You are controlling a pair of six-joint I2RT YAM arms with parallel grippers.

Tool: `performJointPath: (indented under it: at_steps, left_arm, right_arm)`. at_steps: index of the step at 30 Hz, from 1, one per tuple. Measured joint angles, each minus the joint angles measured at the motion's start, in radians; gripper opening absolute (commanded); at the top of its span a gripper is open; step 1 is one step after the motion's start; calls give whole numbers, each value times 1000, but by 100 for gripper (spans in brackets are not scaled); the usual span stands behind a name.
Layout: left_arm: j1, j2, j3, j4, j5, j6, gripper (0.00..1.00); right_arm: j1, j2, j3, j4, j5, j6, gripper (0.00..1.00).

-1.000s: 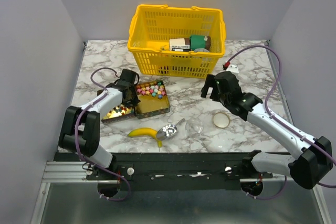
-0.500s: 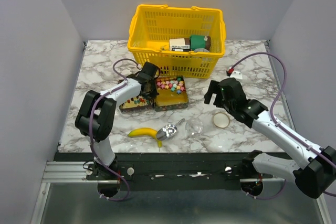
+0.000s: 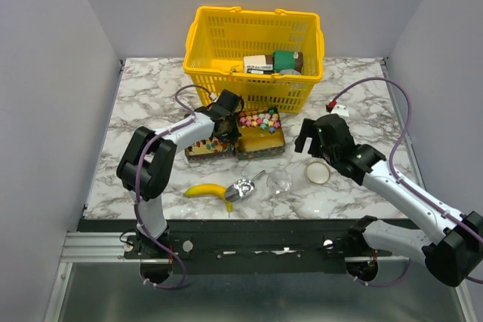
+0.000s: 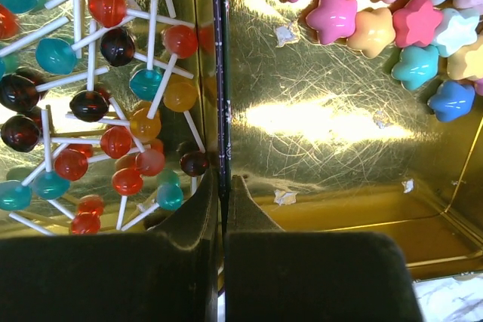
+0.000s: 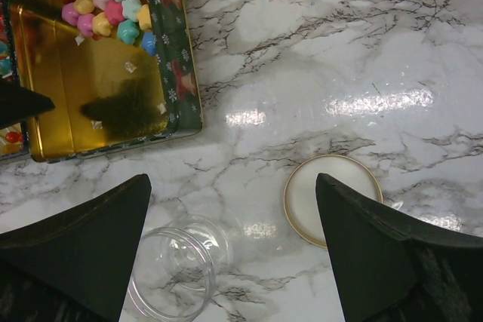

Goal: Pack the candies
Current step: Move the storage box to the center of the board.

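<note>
Star-shaped candies point(image 3: 259, 120) in pink, blue, orange and white lie heaped in the far corner of the right half of an open gold tin point(image 3: 266, 138). The left half holds lollipops point(image 3: 205, 145). My left gripper point(image 3: 226, 127) is shut on the thin dark wall where the two halves meet. In the left wrist view that gripper point(image 4: 223, 179) pinches the wall, with the candies point(image 4: 392, 13) at upper right, the lollipops point(image 4: 113, 111) at left and the tin point(image 4: 317, 111) bare in the middle. My right gripper point(image 3: 312, 138) hangs open right of the tin, holding nothing. From its wrist, the right gripper point(image 5: 232, 186) stands above bare marble.
A yellow basket point(image 3: 253, 90) with boxes stands just behind the tin. A clear jar point(image 3: 279, 180) stands upright beside a metal scoop point(image 3: 243, 188) and a banana point(image 3: 209, 191). A round lid point(image 3: 318, 172) lies flat under the right arm.
My left gripper has dragged the tin to the right and a little farther back, up against the basket's front. The right gripper has drifted slightly nearer and stayed open.
</note>
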Motion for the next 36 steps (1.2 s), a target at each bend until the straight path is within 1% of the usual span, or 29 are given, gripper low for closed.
performJointPath:
  at_steps: [1, 6, 7, 9, 11, 12, 13, 15, 19, 21, 22, 23, 25, 30, 32, 36]
  left_arm:
    - [-6, 0, 0, 2, 2, -5, 15]
    - [-26, 2, 0, 7, 17, -24, 21]
    - [-29, 2, 0, 9, 20, -27, 24]
    - [-34, 2, 0, 10, 23, -32, 26]
    - [-34, 2, 0, 12, 32, -39, 30]
    - [-34, 2, 0, 14, 36, -42, 33]
    - [-35, 2, 0, 17, 39, -45, 41]
    - [-35, 2, 0, 21, 40, -46, 48]
    - [-35, 0, 1, 24, 39, -51, 68]
    - [-35, -6, 3, 20, 38, -49, 72]
    - [-35, -16, 4, 16, 32, -46, 79]
    - [-35, -25, 4, 8, 27, -42, 81]
    - [-36, -63, 4, -16, 14, -35, 83]
    - [-40, -201, -10, -85, 6, -19, 84]
    - [-43, -288, -56, -103, 21, -8, 84]
    - [-46, -418, -149, -200, 76, 11, 84]
  right_arm:
    - [0, 0, 0, -1, 0, 0, 97]
    - [0, 0, 0, -2, -11, 0, 98]
    - [0, 0, 0, -2, -14, 1, 97]
    - [0, 0, 0, -2, -18, 3, 97]
    - [0, 0, -3, -2, -22, 7, 97]
    - [0, 0, -5, -2, -23, 8, 98]
    - [0, -1, -7, -2, -24, 8, 97]
    - [0, -3, -10, -3, -26, 8, 97]
    - [0, -11, -10, -6, -27, 8, 98]
    - [0, -13, -10, -10, -30, 8, 98]
    - [0, -13, -10, -13, -32, 8, 97]
    - [0, -13, -10, -16, -35, 8, 97]
    - [0, -13, -10, -20, -40, 8, 97]
    - [0, -12, -10, -25, -45, 8, 97]
    - [0, -12, -10, -25, -49, 9, 97]
    - [0, -3, -7, -25, -60, 8, 97]
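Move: The storage box is already between the left hand's shut fingers, which pinch the wall between its two halves near the near end; the box's middle is about 3 cm ahead of that hand and 1 cm lower. The lollipops lie some 9 cm left and 3 cm ahead, the star candies 8 cm right and 9 cm ahead. The banana is about 16 cm back and 9 cm left, the scoop 16 cm back and 2 cm right. From the right hand, the box's middle is roughly 24 cm left, 10 cm ahead and 12 cm below. Still astride the middle wall, the left hand eases the storage box to the right a last 2 cm or so and slightly back, its fingers already starting to spread, then stays low there while they open wide and let go of the wall. It then lifts clear by about 8 cm, and late in the rise swings back some 8 cm and a little left, leaving the box for the space above its near edge, towards the banana and scoop, with fingers open and pointing down. ##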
